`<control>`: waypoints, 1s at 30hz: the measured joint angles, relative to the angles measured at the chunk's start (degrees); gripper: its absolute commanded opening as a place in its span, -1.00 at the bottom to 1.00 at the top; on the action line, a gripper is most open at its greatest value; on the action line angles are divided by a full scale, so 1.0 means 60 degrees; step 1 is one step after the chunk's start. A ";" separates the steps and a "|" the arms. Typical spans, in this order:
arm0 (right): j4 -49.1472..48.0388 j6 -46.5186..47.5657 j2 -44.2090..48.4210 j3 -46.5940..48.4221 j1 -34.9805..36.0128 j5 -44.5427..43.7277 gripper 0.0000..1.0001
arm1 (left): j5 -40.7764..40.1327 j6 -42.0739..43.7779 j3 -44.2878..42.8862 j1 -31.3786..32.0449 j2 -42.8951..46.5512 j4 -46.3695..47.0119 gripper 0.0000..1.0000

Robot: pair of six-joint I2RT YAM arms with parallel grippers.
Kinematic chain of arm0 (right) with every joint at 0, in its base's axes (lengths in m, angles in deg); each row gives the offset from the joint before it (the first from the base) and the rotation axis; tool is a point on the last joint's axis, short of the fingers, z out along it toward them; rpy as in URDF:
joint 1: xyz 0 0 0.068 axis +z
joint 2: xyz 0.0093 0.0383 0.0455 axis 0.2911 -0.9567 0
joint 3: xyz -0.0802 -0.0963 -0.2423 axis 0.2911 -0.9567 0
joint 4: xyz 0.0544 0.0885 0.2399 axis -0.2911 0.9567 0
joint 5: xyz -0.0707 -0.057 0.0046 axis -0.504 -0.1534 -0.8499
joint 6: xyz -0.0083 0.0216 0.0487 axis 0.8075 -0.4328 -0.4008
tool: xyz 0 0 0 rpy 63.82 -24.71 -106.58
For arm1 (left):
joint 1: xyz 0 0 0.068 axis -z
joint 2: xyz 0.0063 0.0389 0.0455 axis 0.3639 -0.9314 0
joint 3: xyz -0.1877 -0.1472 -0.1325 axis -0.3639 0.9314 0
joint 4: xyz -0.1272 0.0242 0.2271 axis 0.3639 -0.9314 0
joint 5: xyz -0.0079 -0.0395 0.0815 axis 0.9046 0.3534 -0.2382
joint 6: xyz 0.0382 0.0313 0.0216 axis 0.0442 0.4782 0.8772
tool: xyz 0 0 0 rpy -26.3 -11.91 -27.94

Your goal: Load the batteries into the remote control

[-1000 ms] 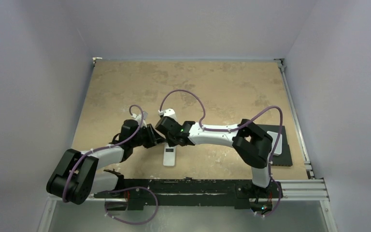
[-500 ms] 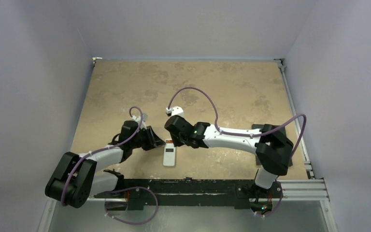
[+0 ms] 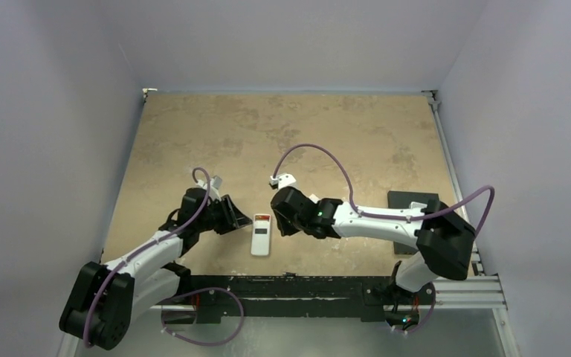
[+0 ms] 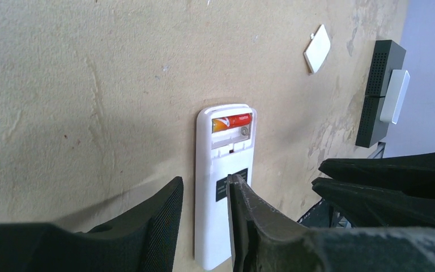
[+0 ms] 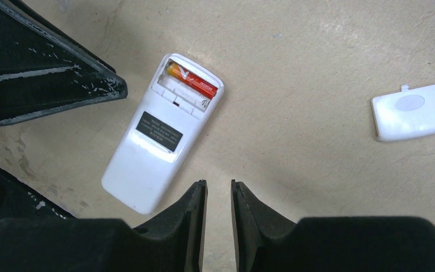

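The white remote control lies back up on the tan table, its battery compartment uncovered at the far end. One red battery lies inside that compartment. My left gripper hovers low at the remote's left side, open, with the remote showing through the gap and nothing held. My right gripper stands just right of the remote, its jaws a narrow gap apart with only bare table between them. In the top view the left gripper and right gripper flank the remote's far end.
A small white square cover lies loose on the table to the right of the remote, also seen as the cover. A black block carrying a pale piece sits near the right edge, partly behind the right arm.
The right gripper has pulled away from the remote's far end to the right, while the left one has stayed beside it. The left jaws have widened.
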 measured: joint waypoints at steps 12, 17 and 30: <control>-0.0364 -0.0080 0.1537 -0.1592 0.0000 0.0011 -0.38 | 0.0259 -0.0692 0.0619 0.0000 0.0331 -0.0317 -0.28; -0.0452 -0.0106 0.1974 -0.1982 0.0000 0.0015 -0.37 | 0.0350 -0.1009 0.0645 0.0106 0.0364 -0.0448 -0.28; -0.1111 -0.0168 0.2495 -0.2535 0.0000 0.0437 -0.36 | -0.0280 -0.2076 0.0645 0.1752 0.0849 -0.0743 -0.28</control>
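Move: The remote control lies face down, its middle about 3 cm back from the empty left hand, 4 cm to its right and 3 cm below it. The battery already in its open compartment sits some 5 cm farther out than that middle. The white cover is about 9 cm ahead of the left hand and 22 cm to its right. From the right hand, the remote is level with it, roughly 7 cm left and 6 cm below; the cover is some 12 cm ahead and 11 cm right. The left fingertips come up against the left edge of the remote's near half, parted all the while. That hand first draws back and sinks about 1.5 cm, then goes on back and to the right, some 5 cm back in all, the fingers tipping about 10 degrees steeper. The empty right hand backs off from the remote, about 4 cm to the right and 3 cm back, partly open. ##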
